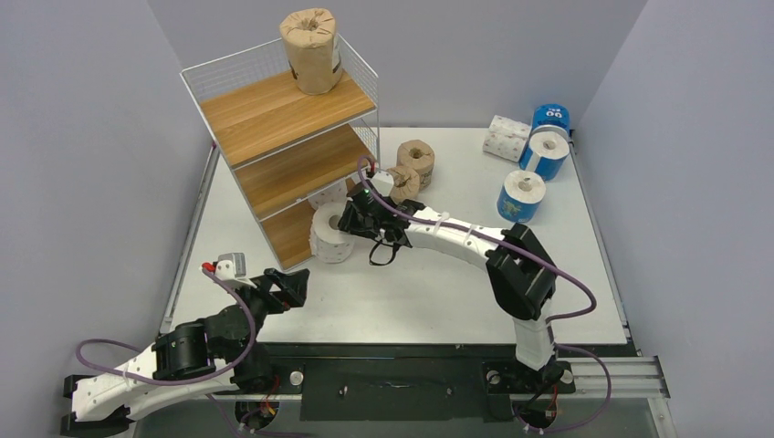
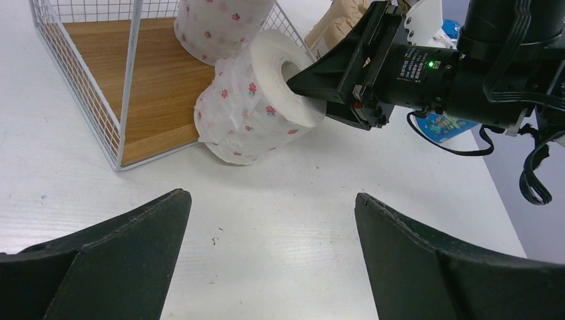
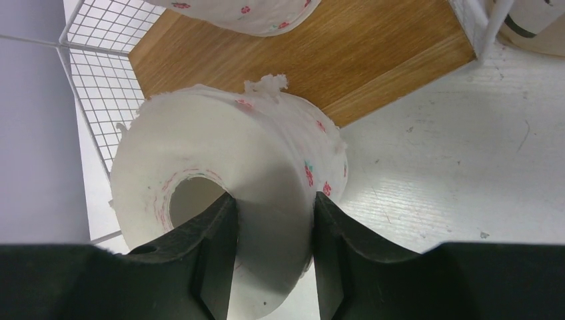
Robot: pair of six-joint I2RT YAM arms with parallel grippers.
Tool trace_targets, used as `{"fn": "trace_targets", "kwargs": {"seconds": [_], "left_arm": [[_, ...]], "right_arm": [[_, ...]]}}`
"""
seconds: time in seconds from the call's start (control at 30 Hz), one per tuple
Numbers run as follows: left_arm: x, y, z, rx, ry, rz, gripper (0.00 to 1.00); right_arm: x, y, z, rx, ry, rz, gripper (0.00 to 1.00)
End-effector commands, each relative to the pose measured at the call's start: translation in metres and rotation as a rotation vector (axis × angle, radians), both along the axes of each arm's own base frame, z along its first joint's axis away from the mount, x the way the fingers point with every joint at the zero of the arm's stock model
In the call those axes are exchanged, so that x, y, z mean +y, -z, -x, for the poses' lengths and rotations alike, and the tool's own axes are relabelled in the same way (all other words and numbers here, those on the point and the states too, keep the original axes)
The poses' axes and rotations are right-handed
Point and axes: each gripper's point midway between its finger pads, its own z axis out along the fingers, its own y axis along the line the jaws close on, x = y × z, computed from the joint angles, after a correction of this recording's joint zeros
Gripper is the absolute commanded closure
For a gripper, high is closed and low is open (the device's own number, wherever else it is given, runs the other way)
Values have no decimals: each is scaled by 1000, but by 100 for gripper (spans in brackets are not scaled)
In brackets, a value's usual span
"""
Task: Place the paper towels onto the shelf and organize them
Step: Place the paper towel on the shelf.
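My right gripper [image 1: 354, 219] [image 3: 273, 223] is shut on a white flower-printed paper towel roll [image 1: 329, 235] [image 3: 266, 147] [image 2: 250, 110]. One finger sits in its core hole and the other presses its outer side. The roll is tilted at the front edge of the shelf's bottom board [image 2: 156, 87] [image 3: 346, 60]. A second white roll [image 1: 327, 195] [image 2: 220, 23] lies on that board. On the top tier of the shelf [image 1: 274, 105] stands a brown-wrapped roll [image 1: 312, 50]. My left gripper [image 1: 285, 287] [image 2: 273, 220] hangs open over bare table, in front of the shelf.
Two brown rolls [image 1: 413, 164] lie right of the shelf. A white roll [image 1: 507, 137] lies on its side by three blue rolls [image 1: 550, 119] [image 1: 546, 151] [image 1: 520, 196] at the back right. The shelf's wire mesh sides [image 3: 100, 87] flank the held roll.
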Motion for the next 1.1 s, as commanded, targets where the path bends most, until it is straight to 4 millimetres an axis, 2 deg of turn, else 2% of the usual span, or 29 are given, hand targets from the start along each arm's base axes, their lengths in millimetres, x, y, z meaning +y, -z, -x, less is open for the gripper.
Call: {"fn": "trace_targets", "kwargs": {"seconds": [0.0,0.2,0.23,0.4,0.67,0.87,1.07], "left_arm": [[3,-7,-1,0,-23,29,7],[3,-6,-1,2,-27,31,7],[3,-5,-1,4,-27,29,7],[2,-4,-1,6,-25,27,7],[2,-5,-1,7,-24,26,7],[1,-5,-1,10,-23,27,7],[1,-7,-1,11,-22,28,7]], "right_arm": [[26,-35,-21,-74,28,-124,74],[37,-33,-28,-75,26,-142,73],[38,-27,-28,-66,24,-135,72],[43,-25,-29,-63,16,-140,65],[38,-28,-24,-63,14,-145,44],[35,-36,-20,-68,11,-162,40],[21,-47,-12,-82,8,-164,36]]}}
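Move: The right hand still pinches the paper roll's rim; the spot for it at the bottom shelf's front lies about 3 cm ahead, 6 cm left and 10 cm below. The roll already shelved stands some 10 cm ahead and 4 cm left; the nearest brown roll about 14 cm ahead and 15 cm right, both roughly 5 cm lower. From the left hand, that spot is some 20 cm ahead, 3 cm right, 17 cm down. The right hand carries the roll about 3 cm left and forward onto the shelf's front, then opens its fingers. ##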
